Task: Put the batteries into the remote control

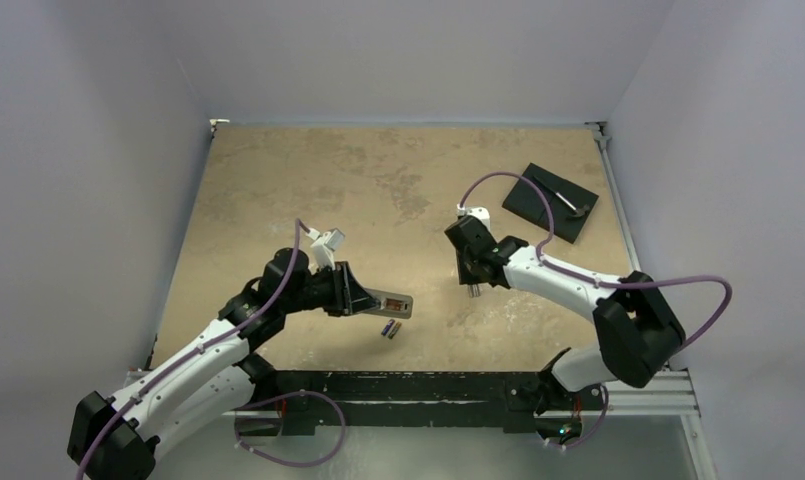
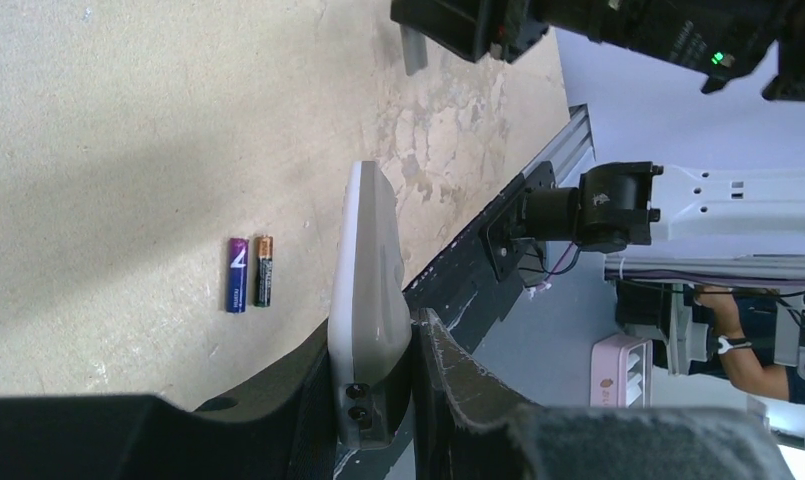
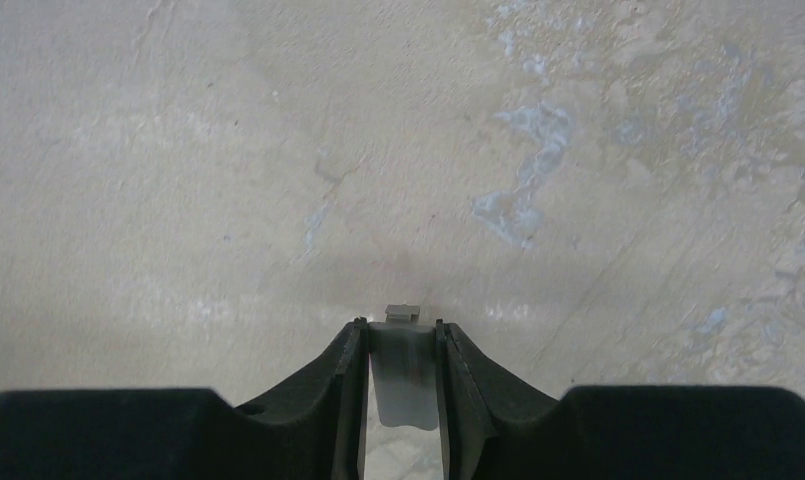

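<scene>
My left gripper [image 1: 366, 296] is shut on one end of the remote control [image 1: 391, 300], holding it off the table with its length pointing right. In the left wrist view the remote control [image 2: 370, 280] stands edge-on between the jaws of the left gripper [image 2: 373, 352], grey back to the right. The two batteries [image 1: 390, 329] lie side by side on the table just below it, one purple [image 2: 237, 275] and one dark [image 2: 264, 271]. My right gripper [image 1: 473, 284] hovers right of centre, shut on a narrow grey cover strip [image 3: 406, 375] that pokes past the tips of the right gripper [image 3: 401, 330].
A black square plate [image 1: 538, 205] with a small dark tool [image 1: 568, 201] on it lies at the back right. The black rail [image 1: 408, 385] along the table's near edge carries both arm bases. The right arm's gripper [image 2: 458, 30] hangs beyond the remote.
</scene>
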`<state>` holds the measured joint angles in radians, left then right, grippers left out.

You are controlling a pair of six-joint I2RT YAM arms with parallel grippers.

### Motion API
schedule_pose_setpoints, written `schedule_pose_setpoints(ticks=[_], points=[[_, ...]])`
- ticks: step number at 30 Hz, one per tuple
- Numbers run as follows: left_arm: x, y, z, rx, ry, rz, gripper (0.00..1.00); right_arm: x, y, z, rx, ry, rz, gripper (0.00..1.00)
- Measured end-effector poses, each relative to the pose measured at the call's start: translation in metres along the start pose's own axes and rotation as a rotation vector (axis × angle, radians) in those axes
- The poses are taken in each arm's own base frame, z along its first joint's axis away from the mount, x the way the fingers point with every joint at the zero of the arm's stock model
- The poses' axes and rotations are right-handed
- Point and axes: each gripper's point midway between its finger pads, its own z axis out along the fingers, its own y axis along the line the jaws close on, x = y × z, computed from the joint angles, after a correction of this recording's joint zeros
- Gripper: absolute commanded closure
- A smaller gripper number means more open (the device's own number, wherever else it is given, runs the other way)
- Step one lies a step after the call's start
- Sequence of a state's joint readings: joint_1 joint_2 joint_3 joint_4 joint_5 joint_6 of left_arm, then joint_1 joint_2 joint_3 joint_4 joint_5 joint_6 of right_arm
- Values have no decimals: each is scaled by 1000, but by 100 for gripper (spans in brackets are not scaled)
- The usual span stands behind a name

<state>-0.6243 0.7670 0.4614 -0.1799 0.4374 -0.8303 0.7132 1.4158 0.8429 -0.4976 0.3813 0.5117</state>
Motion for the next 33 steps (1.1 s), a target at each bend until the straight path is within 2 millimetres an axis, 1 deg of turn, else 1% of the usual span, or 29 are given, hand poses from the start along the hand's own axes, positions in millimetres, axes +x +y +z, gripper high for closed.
schedule_pose_setpoints(ticks=[3,9,11,13,15,16,18,22,26,28,30,33], points=[[-1,-1,0,3,-4,-12,100,-6,-4,14,1,19,-1,71],[-1,-2,0,4,-5,-27,100,-3,-7,35,-9,74,-19,68],[-1,-2,0,3,-8,-36,100,-3,-7,39,-13,81,-25,62],[-2,-2,0,1,-11,-42,100,-5,-6,40,-26,82,-27,48],[-3,-2,0,0,-15,-44,100,-9,-5,40,-33,72,-29,39],[-3,-2,0,-2,-18,-44,100,-10,-5,40,-35,68,-33,36],[-5,-1,-1,-7,-28,-44,100,-12,-5,39,-40,65,-40,34],[-4,3,-2,-17,-45,-45,100,-18,-3,33,-57,45,-39,32],[-3,9,-3,-43,-60,-66,100,-32,0,13,-106,-11,-27,33],[-5,13,-5,-65,-76,-69,100,-40,5,0,-149,-47,-20,34],[-6,17,-7,-90,-95,-72,100,-42,11,-7,-178,-63,-23,34],[-9,26,-13,-141,-129,-77,100,-39,26,-22,-230,-88,-43,35]])
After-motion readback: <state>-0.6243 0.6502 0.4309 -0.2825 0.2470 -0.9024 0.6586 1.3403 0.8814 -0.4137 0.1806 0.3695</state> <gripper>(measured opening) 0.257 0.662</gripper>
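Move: The battery cover, already pinched in the right hand, is bound for a bare spot on the table about 2 cm ahead of that hand, 1 cm to its right and 4 cm below. The two batteries lie some 19 cm to the hand's left, 9 cm back and 4 cm below it; the remote control is about 19 cm left, 9 cm back and 8 cm higher. From the left hand the spot is roughly 12 cm ahead, 24 cm right and 13 cm down. The battery cover is carried forward and down, about 3 cm each way, by the right hand onto the bare table, where the fingers open and let go of it. The empty hand then rises some 7 cm, swinging left and slightly back with a small wrist turn. Late on, the left hand, still gripping the remote control, draws about 3 cm left, turning some 10 degrees counter-clockwise. ##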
